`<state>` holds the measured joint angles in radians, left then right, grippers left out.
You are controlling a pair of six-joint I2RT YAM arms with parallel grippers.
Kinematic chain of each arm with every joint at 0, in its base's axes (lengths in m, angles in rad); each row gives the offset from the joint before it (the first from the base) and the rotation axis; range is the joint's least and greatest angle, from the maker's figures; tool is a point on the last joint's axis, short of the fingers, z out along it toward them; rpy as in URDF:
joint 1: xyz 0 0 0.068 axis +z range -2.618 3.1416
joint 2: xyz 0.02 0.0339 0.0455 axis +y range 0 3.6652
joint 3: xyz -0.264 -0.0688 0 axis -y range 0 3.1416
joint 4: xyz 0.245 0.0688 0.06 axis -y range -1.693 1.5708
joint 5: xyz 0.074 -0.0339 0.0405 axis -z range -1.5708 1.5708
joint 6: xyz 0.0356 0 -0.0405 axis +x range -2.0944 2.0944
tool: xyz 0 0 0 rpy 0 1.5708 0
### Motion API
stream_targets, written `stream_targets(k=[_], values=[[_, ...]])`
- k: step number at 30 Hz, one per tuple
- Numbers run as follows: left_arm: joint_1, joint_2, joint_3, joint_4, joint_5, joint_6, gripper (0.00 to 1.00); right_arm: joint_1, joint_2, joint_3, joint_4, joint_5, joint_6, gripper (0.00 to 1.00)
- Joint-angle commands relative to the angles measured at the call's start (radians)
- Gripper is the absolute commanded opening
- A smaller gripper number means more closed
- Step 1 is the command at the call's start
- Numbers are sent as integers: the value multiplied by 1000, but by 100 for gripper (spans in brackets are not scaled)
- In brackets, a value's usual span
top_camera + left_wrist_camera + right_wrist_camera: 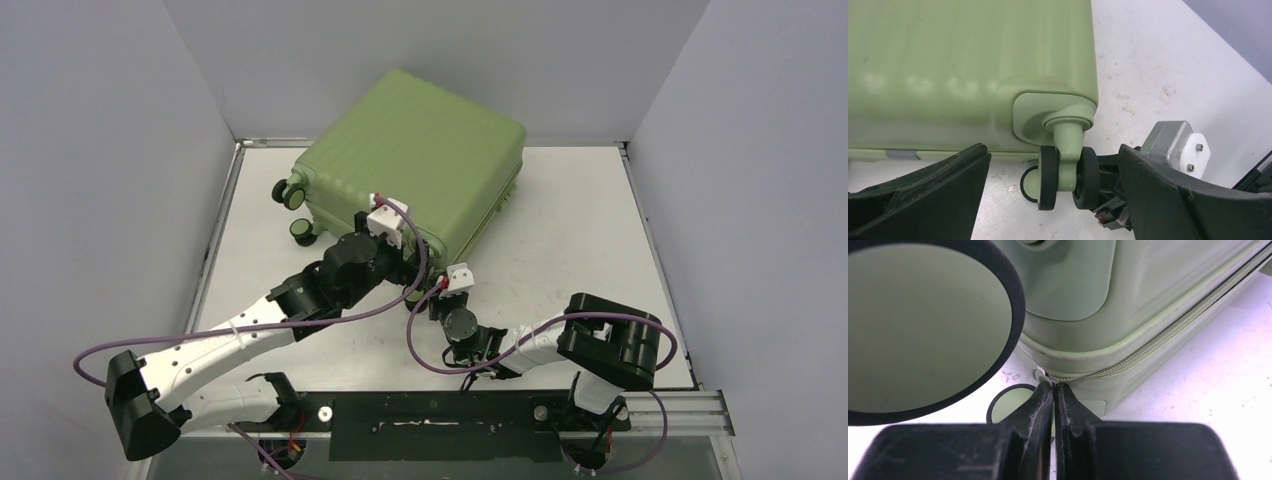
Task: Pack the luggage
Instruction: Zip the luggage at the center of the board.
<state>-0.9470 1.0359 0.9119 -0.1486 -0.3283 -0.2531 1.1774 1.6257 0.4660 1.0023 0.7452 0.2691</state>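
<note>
The luggage [420, 160], a light-green ribbed suitcase, lies flat and zipped shut at the back of the table. My left gripper [405, 275] is at its near corner. In the left wrist view the left gripper [1053, 155] stands open, its fingers either side of a black twin caster wheel [1048, 175] under the luggage [948, 75], touching neither side. My right gripper [1053, 385] is shut on the small metal zipper pull [1044, 374] at the luggage [1148, 300] corner, where the zipper [1168, 335] ends. A big wheel [923, 325] fills the upper left.
Two more wheels [292, 195] stick out on the luggage's left side. White walls enclose the table [560, 230] on the left, back and right. The right arm's elbow [615, 345] rests near the front right edge. The two grippers sit close together at the same corner.
</note>
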Motion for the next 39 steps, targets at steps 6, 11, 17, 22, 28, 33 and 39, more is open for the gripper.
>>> stream_targets(k=[6,11,17,22,28,33,39], values=[[2,148,109,-62,91,-14,96,-21,-12,8,28,24,7,0],[2,218,123,-119,92,6,85,-20,-20,8,6,37,10,0],[4,283,127,-145,66,11,65,-13,-39,-6,-16,72,23,0],[5,314,119,-157,28,15,39,-7,-59,-21,-26,107,39,0],[6,302,97,-156,-34,16,0,-4,-95,-37,-71,172,53,0],[8,274,77,-151,-73,7,0,-5,-136,-57,-116,242,71,0],[8,259,62,-149,-84,0,0,-5,-163,-66,-148,284,83,0]])
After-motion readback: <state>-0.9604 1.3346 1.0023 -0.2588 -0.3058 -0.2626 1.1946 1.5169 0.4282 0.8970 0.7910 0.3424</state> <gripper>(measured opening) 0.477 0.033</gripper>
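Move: The suitcase's upper corner wheel lies about 9 cm below the open left hand, some 3 cm to its right and 1 cm ahead. The lower wheel sits roughly 14 cm under the upper one. The right hand already pinches the zipper pull, its slider only about 1 cm ahead and 1 cm left of the fingertips; from this hand, the upper wheel is some 5 cm left, 2 cm ahead and 8 cm above. Down about 9 cm and some 3 cm to the right, the left hand sinks over the upper corner wheel, tipping its fingers further down and rolling its left side up some 15 degrees. It closes to about half open, pinches the wheel assembly and holds there. Only then does the right hand, keeping the pull pinched, ease about 2 cm right and back, away from the slider. ##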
